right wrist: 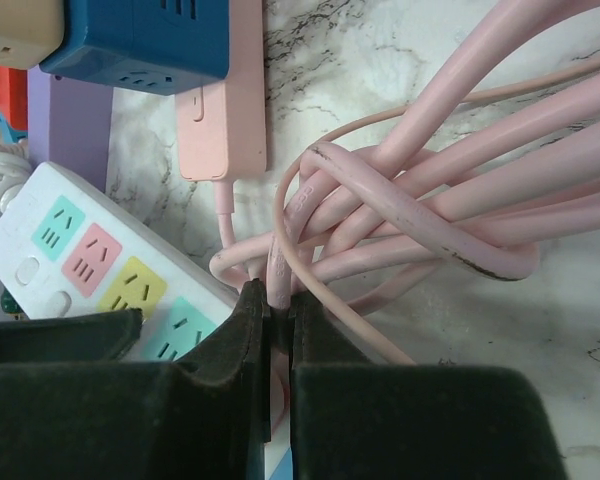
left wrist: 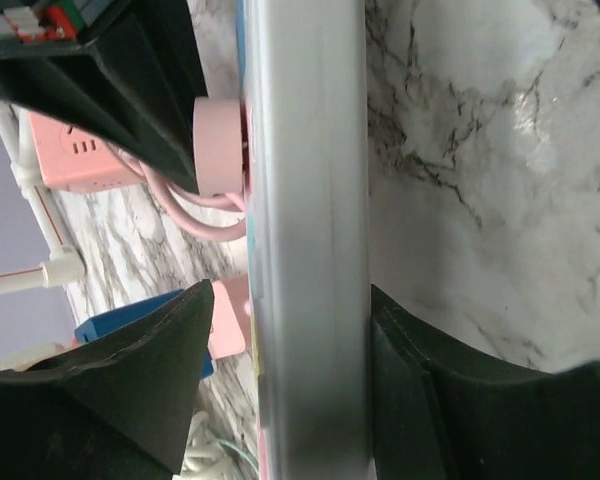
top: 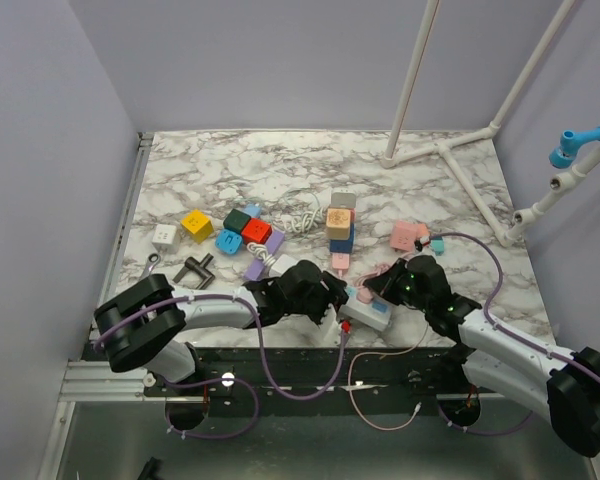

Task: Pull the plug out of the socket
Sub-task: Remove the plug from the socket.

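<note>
A white power strip [top: 367, 313] with coloured sockets [right wrist: 90, 255] lies near the table's front edge between both arms. In the left wrist view it shows edge-on as a grey bar [left wrist: 305, 200], with the pink plug [left wrist: 218, 145] seated in its face. My left gripper [left wrist: 292, 295] straddles the strip. Its right finger [left wrist: 410, 370] touches the strip and its left finger [left wrist: 170, 350] stands a little off it. My right gripper [right wrist: 278, 300] is shut on the pink cable [right wrist: 285, 230] just where it leaves the plug. The coiled rest of the cable [right wrist: 430, 190] lies beside it.
A stack of socket cubes [top: 341, 225], a pink adapter [top: 408, 236], several coloured cubes [top: 245, 228], a white cord [top: 298, 212] and a black clamp [top: 195, 270] lie behind the grippers. A white pipe frame [top: 450, 150] stands at the back right.
</note>
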You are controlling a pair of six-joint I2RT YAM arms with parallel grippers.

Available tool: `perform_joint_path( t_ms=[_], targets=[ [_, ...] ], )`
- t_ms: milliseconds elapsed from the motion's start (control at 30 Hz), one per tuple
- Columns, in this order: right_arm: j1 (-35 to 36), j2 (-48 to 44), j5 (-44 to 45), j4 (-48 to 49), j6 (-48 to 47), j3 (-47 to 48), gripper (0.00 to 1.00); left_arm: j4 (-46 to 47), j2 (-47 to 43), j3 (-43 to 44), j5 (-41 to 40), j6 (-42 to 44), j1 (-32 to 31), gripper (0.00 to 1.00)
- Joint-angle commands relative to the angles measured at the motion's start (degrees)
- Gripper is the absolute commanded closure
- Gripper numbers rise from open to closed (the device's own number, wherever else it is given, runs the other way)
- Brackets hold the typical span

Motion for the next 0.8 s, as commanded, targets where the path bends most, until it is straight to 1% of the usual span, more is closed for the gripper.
perform_joint_path(
  t_ms=[0, 33, 133, 233, 367, 467, 567, 667, 767],
  targets=[
    [0.5, -0.4, -1.2, 2.2, -0.6, 0.9, 0.99, 3.4, 2.1, 2.6, -0.9, -4.7, -2.8, 0.45],
    [0.5, -0.3, -1.3, 2.2, -0.7, 1.2, 0.99, 3.9, 2.4, 3.0, -1.3, -5.1, -3.5, 0.48],
    [0.5, -0.5, -1.5, 2.0, -0.9, 1.9, 0.99, 4.4, 3.1, 3.5, -2.5, -6.2, -4.8, 0.55],
    [0.5, -1.6, -1.8, 1.3, -0.6, 2.5, 0.99, 4.9, 4.0, 3.6, -4.0, -6.2, -5.3, 0.61],
    [0.5, -3.4, -1.9, 0.6, 0.1, 2.6, 0.99, 7.9, 5.8, 4.6, -6.6, -5.1, -5.7, 0.73],
    [0.5, -4.7, -2.1, 0.4, 0.3, 2.7, 0.99, 10.3, 6.7, 4.9, -8.6, -3.9, -5.7, 0.85],
    [0.5, -5.5, -2.4, 0.6, 0.1, 3.2, 0.99, 12.3, 6.4, 4.5, -10.0, -3.5, -5.7, 1.0],
    [0.5, -6.2, -1.5, 0.5, 0.9, 4.2, 0.99, 16.0, 5.4, 2.8, -11.3, -3.2, -5.6, 1.0],
    [0.5, -8.0, -1.1, 0.1, 1.6, 5.4, 0.99, 22.0, 3.3, -1.2, -11.7, -1.0, -5.5, 1.0]
  ],
)
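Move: The left hand's open fingers already straddle the white socket strip, whose middle lies about 3 cm to their left, level ahead and 1 cm below. The plug is about 4 cm to that hand's right. The right hand has it pinched at its cord end, with the plug's middle about 1 cm back and 1 cm below. From the right hand, the pink adapter lies some 5 cm ahead and 6 cm left, and the pink cord bundle 3 cm ahead and 3 cm right. Rightward along the strip, with first a dip back and down of a couple of centimetres and then a slight return forward, the left hand travels about 3 cm while its fingers close onto the strip's long sides. The right hand keeps its pinch on the plug, nearly still at first, then shifts some 1.5 cm right and begins to rise. ##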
